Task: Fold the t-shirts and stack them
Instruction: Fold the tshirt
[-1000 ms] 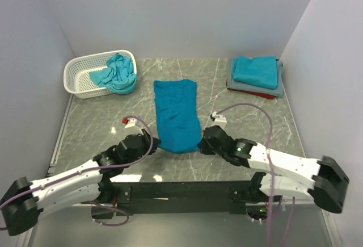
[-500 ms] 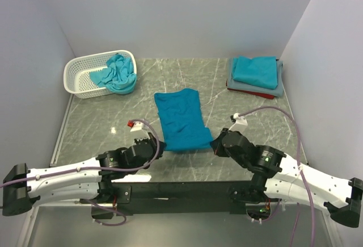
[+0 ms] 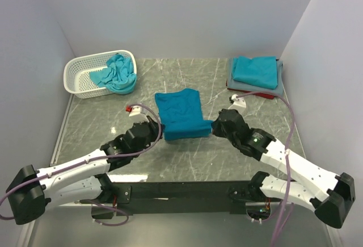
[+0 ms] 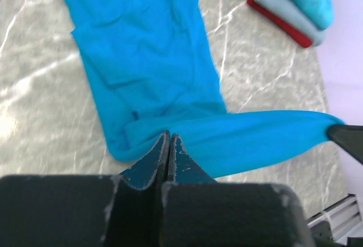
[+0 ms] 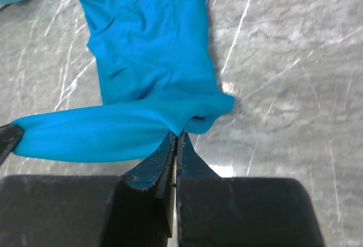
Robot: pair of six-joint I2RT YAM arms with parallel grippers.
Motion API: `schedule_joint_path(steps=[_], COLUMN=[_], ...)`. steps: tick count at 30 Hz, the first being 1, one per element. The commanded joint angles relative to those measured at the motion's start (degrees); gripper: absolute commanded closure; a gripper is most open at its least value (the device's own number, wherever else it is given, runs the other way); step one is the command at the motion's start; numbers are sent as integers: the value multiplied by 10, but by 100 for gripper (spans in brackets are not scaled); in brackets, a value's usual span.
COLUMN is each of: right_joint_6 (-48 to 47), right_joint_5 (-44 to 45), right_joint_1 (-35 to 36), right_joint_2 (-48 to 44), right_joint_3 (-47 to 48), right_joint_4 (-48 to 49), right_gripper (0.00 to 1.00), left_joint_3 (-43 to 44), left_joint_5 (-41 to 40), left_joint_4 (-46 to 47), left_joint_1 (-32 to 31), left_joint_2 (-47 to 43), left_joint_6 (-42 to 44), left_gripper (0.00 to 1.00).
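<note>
A blue t-shirt (image 3: pixel 180 113) lies in the middle of the marble table, its near end lifted and doubled back over the rest. My left gripper (image 3: pixel 161 134) is shut on the near left corner of that shirt (image 4: pixel 147 71), my right gripper (image 3: pixel 213 126) shut on its near right corner (image 5: pixel 153 48). The raised hem stretches taut between the two grippers (image 4: pixel 169 135) (image 5: pixel 176 135). At the far right sits a stack of folded t-shirts (image 3: pixel 256 74): turquoise on top, grey and red beneath (image 4: pixel 283 8). More turquoise t-shirts (image 3: pixel 116 73) lie crumpled in the basket.
A white lattice basket (image 3: pixel 79 71) stands at the far left of the table. White walls close in the back and both sides. Both arms reach in from the near edge, their cables looping above them.
Both grippers have carried the shirt's near hem away from the arm bases, folding the lower part up over the upper part. The visible shirt is now about two-thirds as long.
</note>
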Motion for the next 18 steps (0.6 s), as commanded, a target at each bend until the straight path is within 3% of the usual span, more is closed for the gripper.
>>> schedule_joint_path(steps=[1, 18], right_joint_6=[-50, -110], right_joint_5=[-13, -83], right_joint_1=[-31, -131], right_joint_2=[21, 200], right_joint_3=[37, 124], right_joint_4=[48, 126], right_gripper=[100, 100], left_joint_3=[3, 28], left_joint_5=[50, 162], left_joint_4=[53, 147], left_joint_1=[42, 168], left_joint_2=[13, 114], left_joint_6=[51, 90], left_gripper=[100, 100])
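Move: The t-shirt's held edge hangs between the two shut grippers, and the shirt's far edge is where it is being taken. Its far left corner lies about 23 cm ahead of the left hand, 5 cm to its left and 13 cm below; its far right corner some 25 cm ahead of the right hand, 4 cm left and 14 cm below. The basket stands roughly 36 cm ahead and 36 cm left of the left hand, the folded stack about 33 cm ahead and 26 cm right of the right hand. The lifted near edge of the t-shirt, still pinched at its two ends, is carried forward over the part lying on the table, towards the far edge. The right hand travels about 8 cm and the left some 5 cm, both easing slightly lower late on; the grippers stay shut and the wrists hardly turn. ##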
